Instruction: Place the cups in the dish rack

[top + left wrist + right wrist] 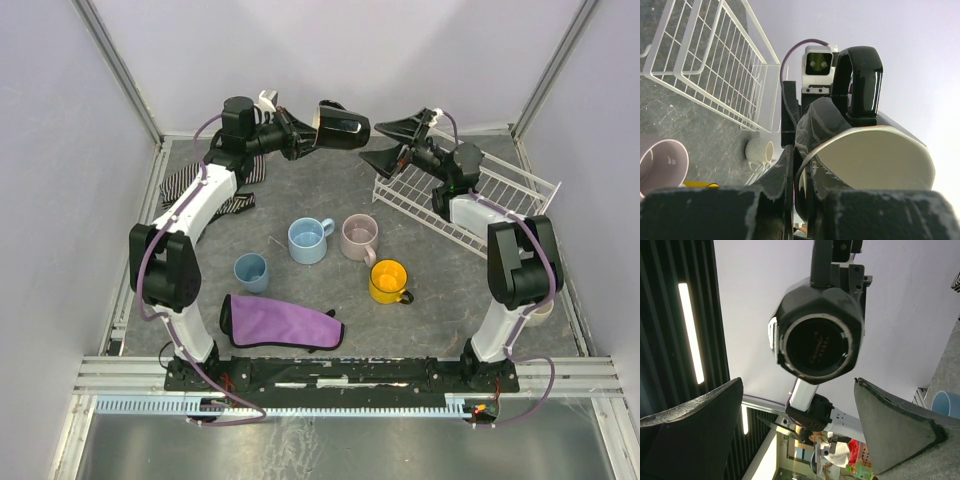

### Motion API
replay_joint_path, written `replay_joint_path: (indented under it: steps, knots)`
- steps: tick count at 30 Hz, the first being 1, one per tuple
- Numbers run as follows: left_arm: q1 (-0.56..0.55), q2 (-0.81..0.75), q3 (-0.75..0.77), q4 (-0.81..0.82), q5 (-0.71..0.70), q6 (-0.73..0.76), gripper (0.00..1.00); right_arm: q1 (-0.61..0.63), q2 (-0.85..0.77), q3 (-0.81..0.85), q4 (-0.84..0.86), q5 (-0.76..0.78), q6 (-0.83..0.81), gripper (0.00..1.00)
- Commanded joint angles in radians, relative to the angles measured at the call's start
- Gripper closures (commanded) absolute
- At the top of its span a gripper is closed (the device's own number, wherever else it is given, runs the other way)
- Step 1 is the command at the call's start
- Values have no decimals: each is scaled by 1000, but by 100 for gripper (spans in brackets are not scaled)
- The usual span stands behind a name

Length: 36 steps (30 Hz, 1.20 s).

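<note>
My left gripper [312, 132] is shut on the rim of the black cup [341, 125], which hangs on its side high over the back of the table. In the left wrist view the fingers pinch its wall, cream inside [875, 160] showing, handle up. My right gripper [398, 134] stands open just right of that cup, facing it. In the right wrist view the black cup's base [817, 342] hangs beyond the spread fingertips [875, 415], nothing between them. The white dish rack [480, 190] lies at back right. Light blue [308, 240], pink [358, 236], yellow [388, 281] and dusty-blue [250, 271] cups stand mid-table.
A purple cloth [280, 322] lies near the front, a striped cloth [200, 185] at back left under the left arm. A cream-white mug [760, 150] lies by the right arm's base, mostly hidden in the top view. Grey walls close in three sides.
</note>
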Motion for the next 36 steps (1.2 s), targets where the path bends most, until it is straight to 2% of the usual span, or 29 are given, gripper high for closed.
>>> replay_joint_path:
  steps: [1,14,26,36]
  knots:
    - [-3,-62,74,62,86,-54,97,16,20,43,12,-25,-15,0]
    - [-7,-79,60,-47,110,13,97,71,83,153,-7,-18,-13,0]
    - [-11,-94,46,-110,127,49,97,103,115,174,17,-3,1,0]
    - [-13,-120,19,-106,132,55,97,109,144,202,32,15,19,0]
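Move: The black cup, pinched at its rim in the left hand, stands roughly 7 cm to the right hand's left and 4 cm ahead, about level with it; the dish rack's middle is some 18 cm to its right, about 1 cm ahead and 28 cm below. From the left hand, the right gripper is about 12 cm right, 2 cm back and 3 cm higher; the mauve cup lies 12 cm back, 8 cm right and 31 cm below. Leftwards by about 5 cm, and sinking a centimetre or so, the wide-open right hand moves in on the base end of the black cup, swinging slightly counter-clockwise until its fingers straddle it without closing. The left hand keeps its pinch on the rim while drawing back some 2.5 cm and tipping the cup by about 5 degrees. ##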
